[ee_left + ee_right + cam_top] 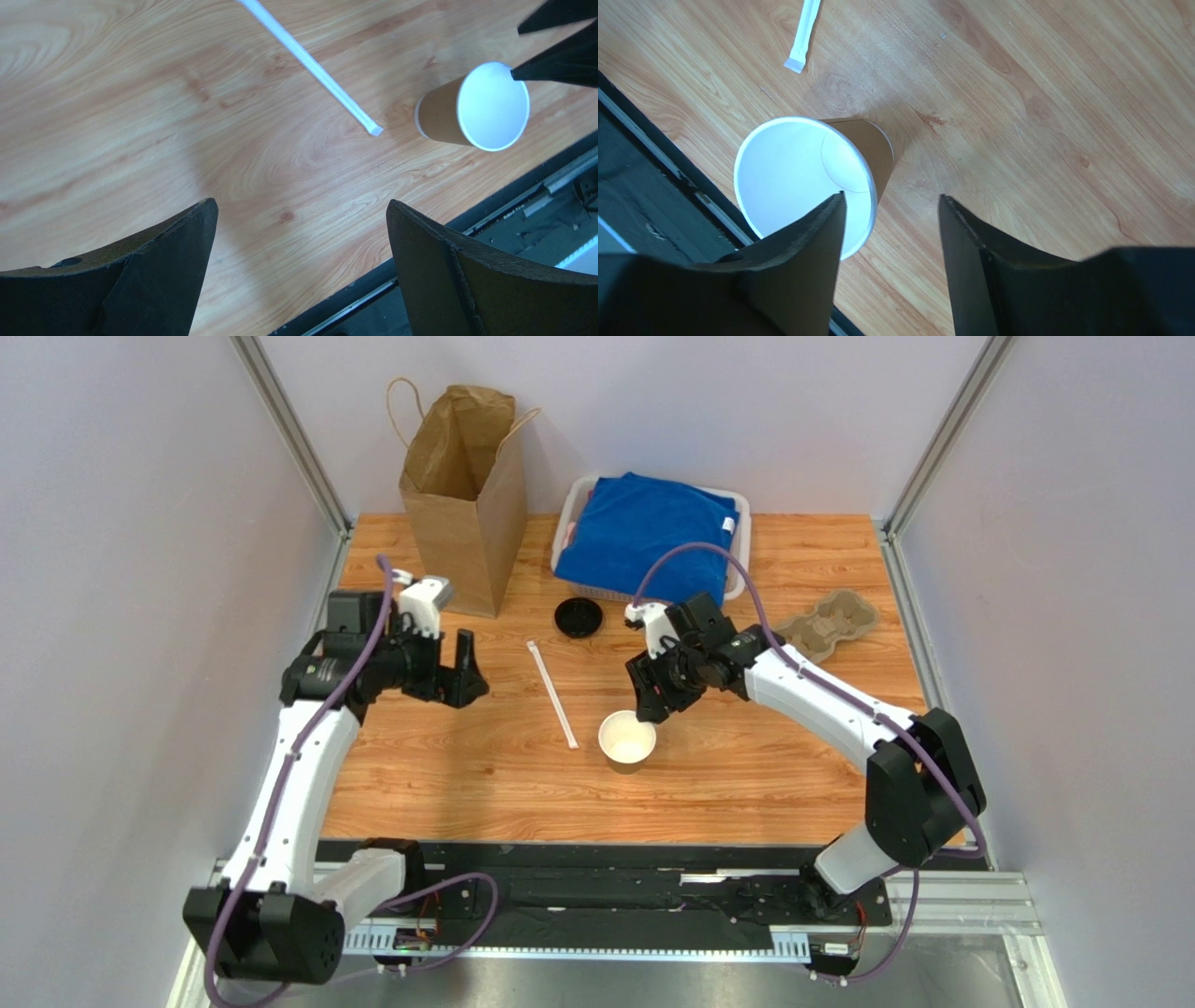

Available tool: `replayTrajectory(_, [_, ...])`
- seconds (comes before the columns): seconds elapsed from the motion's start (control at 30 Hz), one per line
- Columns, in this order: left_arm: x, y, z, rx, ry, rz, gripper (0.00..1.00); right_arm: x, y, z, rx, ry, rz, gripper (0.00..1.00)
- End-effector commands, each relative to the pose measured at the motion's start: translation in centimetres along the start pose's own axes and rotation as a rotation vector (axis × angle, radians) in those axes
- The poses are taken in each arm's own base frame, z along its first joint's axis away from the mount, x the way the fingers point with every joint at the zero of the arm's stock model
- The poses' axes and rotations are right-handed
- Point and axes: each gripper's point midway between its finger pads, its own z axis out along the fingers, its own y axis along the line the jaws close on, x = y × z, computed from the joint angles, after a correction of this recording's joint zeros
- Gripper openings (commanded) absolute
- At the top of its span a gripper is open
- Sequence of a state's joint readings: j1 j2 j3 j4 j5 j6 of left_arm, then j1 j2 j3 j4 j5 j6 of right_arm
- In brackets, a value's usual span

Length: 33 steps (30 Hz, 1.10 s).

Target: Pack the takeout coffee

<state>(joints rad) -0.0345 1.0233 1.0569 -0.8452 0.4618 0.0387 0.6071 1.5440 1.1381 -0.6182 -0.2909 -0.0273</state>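
Note:
The takeout coffee cup, kraft brown with a white inside, stands open on the table without its lid. It also shows in the right wrist view and the left wrist view. The black lid lies apart, behind it. My right gripper is open and empty, just above and behind the cup; one finger overlaps the rim in its own view. My left gripper is open and empty over bare wood at the left.
A white wrapped straw lies between the arms. A tall brown paper bag stands open at the back left. A white tray holds a blue cloth. A tan pulp carrier lies at the right.

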Motion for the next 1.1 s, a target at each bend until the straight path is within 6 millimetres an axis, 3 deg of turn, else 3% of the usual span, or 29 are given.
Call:
replayTrajectory(0.0, [-4.7,-3.1,2.4,0.122,-0.065,0.221,0.99,-5.5,0.0,-5.5,0.008,-0.177,0.007,0.63])
replayTrajectory(0.03, [-6.0,-3.5,2.7,0.131,-0.082,0.256,0.99,-5.7,-0.1,-6.1,0.001,-0.185,0.019,0.71])
replayTrajectory(0.1, [-7.0,-3.6,5.4,0.137,-0.047,0.327,0.99,-6.5,-1.2,-7.7,0.011,-0.220,0.047,0.78])
replayTrajectory(0.13, [-8.4,-4.9,6.0,0.161,-0.061,0.410,0.99,-6.6,-1.5,-8.5,0.017,-0.233,0.056,0.84])
replayTrajectory(0.17, [-8.4,-4.6,8.3,0.152,-0.018,0.429,0.99,-6.6,-2.7,-9.3,0.036,-0.248,0.108,0.86])
replayTrajectory(0.2, [-8.9,-4.8,9.3,0.156,-0.014,0.459,0.99,-6.4,-3.1,-9.6,0.036,-0.254,0.123,0.89])
replayTrajectory(0.23, [-10.5,-5.8,10.2,0.160,-0.051,0.530,0.99,-6.2,-3.6,-10.3,0.046,-0.265,0.136,0.92])
replayTrajectory(0.3, [-10.7,-5.9,13.3,0.184,-0.030,0.589,0.99,-5.8,-5.2,-11.3,0.070,-0.282,0.177,0.94])
replayTrajectory(0.33, [-12.0,-6.6,14.1,0.192,-0.067,0.666,0.99,-5.6,-6.3,-12.1,0.092,-0.298,0.204,0.94])
replayTrajectory(0.37, [-11.5,-6.5,16.1,0.208,-0.043,0.696,0.99,-5.4,-6.8,-12.4,0.104,-0.307,0.213,0.95])
replayTrajectory(0.43, [-12.5,-7.0,17.5,0.249,-0.068,0.806,0.97,-4.9,-7.8,-12.9,0.126,-0.315,0.238,0.95])
replayTrajectory(0.53, [-11.3,-6.6,21.3,0.319,-0.026,0.914,0.94,-4.3,-9.5,-14.1,0.153,-0.341,0.284,0.95])
replayTrajectory(0.63, [-9.6,-6.3,23.4,0.388,0.016,1.050,0.90,-3.7,-10.5,-14.8,0.175,-0.356,0.315,0.96])
replayTrajectory(0.83, [-6.6,-5.0,26.4,0.457,0.097,1.205,0.84,-2.6,-11.4,-15.5,0.184,-0.367,0.362,0.96])
replayTrajectory(1.07, [-4.6,-3.5,28.7,0.479,0.174,1.323,0.72,-1.7,-11.7,-15.6,0.181,-0.362,0.390,0.97])
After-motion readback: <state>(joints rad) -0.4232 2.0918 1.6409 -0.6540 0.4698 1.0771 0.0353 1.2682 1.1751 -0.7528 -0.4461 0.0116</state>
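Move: The black lid lies some 22 cm ahead of the left hand, 18 cm to its right and 20 cm below. The paper straw's middle is about 9 cm ahead and 13 cm right; the towel-covered basket begins just beyond the lid, its middle some 12 cm farther out and 10 cm farther right. From the right hand, whose half-open fingers straddle the rim, the cup's middle is about 3 cm back, 3 cm left and 6 cm below; the cup carrier is some 19 cm ahead and 29 cm right. Forward and to the right over the straw, then down, the left hand sweeps to the lid, about 18 cm out, 16 cm across and 15 cm lower, wrist turning some 65 degrees clockwise and its wide-open fingers beginning to narrow. The right hand lifts about 10 cm free of the cup's rim while opening wide, then swings about 15 cm right and slightly forward, turning clockwise. ##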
